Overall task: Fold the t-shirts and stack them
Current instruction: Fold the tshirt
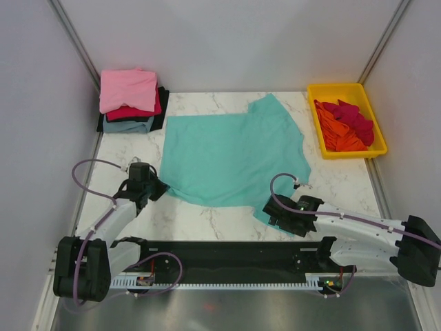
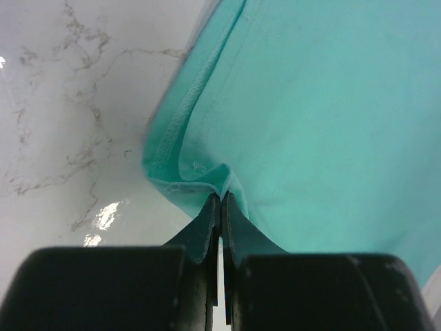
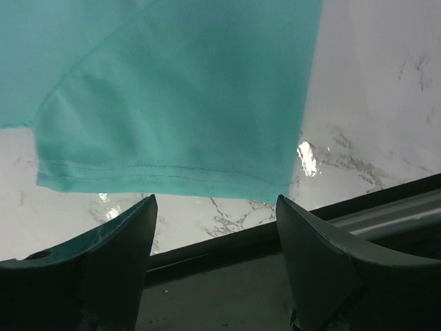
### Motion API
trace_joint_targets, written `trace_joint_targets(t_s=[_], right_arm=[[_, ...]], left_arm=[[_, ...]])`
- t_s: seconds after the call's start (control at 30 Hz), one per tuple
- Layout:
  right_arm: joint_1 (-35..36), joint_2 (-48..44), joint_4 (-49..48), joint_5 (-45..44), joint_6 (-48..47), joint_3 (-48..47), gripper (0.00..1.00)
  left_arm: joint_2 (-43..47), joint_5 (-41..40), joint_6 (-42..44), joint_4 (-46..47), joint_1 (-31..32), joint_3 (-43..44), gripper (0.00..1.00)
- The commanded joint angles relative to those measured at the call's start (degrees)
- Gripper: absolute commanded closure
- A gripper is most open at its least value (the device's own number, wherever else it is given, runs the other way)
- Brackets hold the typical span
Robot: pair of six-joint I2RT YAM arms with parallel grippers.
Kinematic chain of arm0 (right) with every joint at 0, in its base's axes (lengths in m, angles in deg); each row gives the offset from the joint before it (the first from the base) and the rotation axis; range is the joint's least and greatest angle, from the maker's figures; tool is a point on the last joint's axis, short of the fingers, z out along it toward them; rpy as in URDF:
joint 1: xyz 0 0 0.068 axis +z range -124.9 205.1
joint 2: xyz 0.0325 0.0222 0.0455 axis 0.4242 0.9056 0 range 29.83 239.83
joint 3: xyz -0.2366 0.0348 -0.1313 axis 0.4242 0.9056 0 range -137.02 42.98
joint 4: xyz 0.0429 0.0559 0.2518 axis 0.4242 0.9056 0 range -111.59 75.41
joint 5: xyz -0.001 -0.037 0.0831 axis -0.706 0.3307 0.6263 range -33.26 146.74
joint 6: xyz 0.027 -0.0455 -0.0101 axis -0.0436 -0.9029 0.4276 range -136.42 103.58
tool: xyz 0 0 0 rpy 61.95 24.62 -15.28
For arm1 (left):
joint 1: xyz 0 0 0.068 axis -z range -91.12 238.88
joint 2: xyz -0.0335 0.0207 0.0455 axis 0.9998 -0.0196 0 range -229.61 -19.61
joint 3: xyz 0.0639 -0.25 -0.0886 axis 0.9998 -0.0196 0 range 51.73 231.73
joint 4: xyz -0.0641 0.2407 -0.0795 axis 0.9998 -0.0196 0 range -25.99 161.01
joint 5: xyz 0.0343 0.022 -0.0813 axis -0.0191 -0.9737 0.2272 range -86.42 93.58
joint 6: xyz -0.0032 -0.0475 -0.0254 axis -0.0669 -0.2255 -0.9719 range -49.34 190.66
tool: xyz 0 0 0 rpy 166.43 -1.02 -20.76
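Note:
A teal-green t-shirt (image 1: 231, 158) lies spread flat on the marble table. My left gripper (image 1: 158, 187) is shut on its near left corner; in the left wrist view the jaws (image 2: 222, 196) pinch a fold of the teal cloth (image 2: 324, 117). My right gripper (image 1: 270, 214) is open and empty, just before the shirt's near right sleeve, whose hem (image 3: 165, 172) lies just beyond the open fingers (image 3: 131, 227). A stack of folded shirts (image 1: 131, 100), pink on top over crimson, grey-blue and black, sits at the far left. Red and orange shirts (image 1: 348, 124) lie in the tray.
A yellow plastic tray (image 1: 329, 92) stands at the far right. Grey walls close in the table on three sides. A black rail (image 1: 227, 252) with the arm bases runs along the near edge. Bare marble (image 1: 220, 222) shows between the shirt and the rail.

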Motion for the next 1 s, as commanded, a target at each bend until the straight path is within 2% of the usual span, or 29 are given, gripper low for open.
trace_joint_targets(t_s=[0.0,0.17,0.3,0.6,0.7,0.73,0.8,0.83,0.97], right_arm=[[3.7,3.5,1.5,-1.9,11.0,1.4,0.22],[3.7,0.6,-2.3,-5.1,15.1,5.5,0.28],[3.0,3.3,-2.6,-5.1,16.5,6.1,0.30],[1.3,5.1,-5.7,-3.9,15.5,7.7,0.47],[1.4,6.0,-5.5,-3.9,14.9,7.4,0.68],[1.4,5.8,-5.6,-3.9,14.8,7.5,0.83],[1.3,4.4,-5.6,-3.7,14.9,7.9,0.92],[1.4,3.6,-5.3,-3.9,14.7,7.9,1.00],[1.4,-2.0,-2.5,-5.1,13.6,6.2,1.00]], left_arm=[[2.1,3.0,1.9,3.4,-0.3,-1.0,0.98],[3.5,4.6,3.1,3.9,-0.4,-2.2,0.98],[3.5,5.8,3.3,4.8,-0.4,-2.8,0.98],[3.3,6.9,3.2,5.8,-0.5,-3.4,0.98],[3.4,6.7,3.3,5.8,-0.5,-3.3,0.98],[3.5,6.8,3.3,5.5,-0.5,-3.3,0.98],[4.4,7.0,3.2,4.7,-0.5,-3.3,0.98],[4.8,7.2,3.1,3.4,-0.5,-3.3,0.98],[8.6,9.9,1.9,-0.9,-0.5,-3.6,0.98]])
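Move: The outer near corner of the t-shirt's near sleeve, spread on the table, lies about 4 cm below the right hand and 1 cm to its right. The sleeve's inner corner is some 6 cm ahead and 11 cm to the left of the right hand; the table's front edge runs about 3 cm behind it. From the left hand, which already holds the shirt's near bottom corner, that outer sleeve corner lies roughly 14 cm back, 41 cm right and 4 cm down. The sleeve's outer corner is what the right hand sinks onto, dropping about 4 cm, first slightly back and to the right, then easing forward again, as it turns some 10 degrees clockwise; its wide-open fingers close down at the table and pinch the hem there. The left hand keeps its pinch on the shirt's bottom corner and shifts about 2 cm right, rising a little at the end. ##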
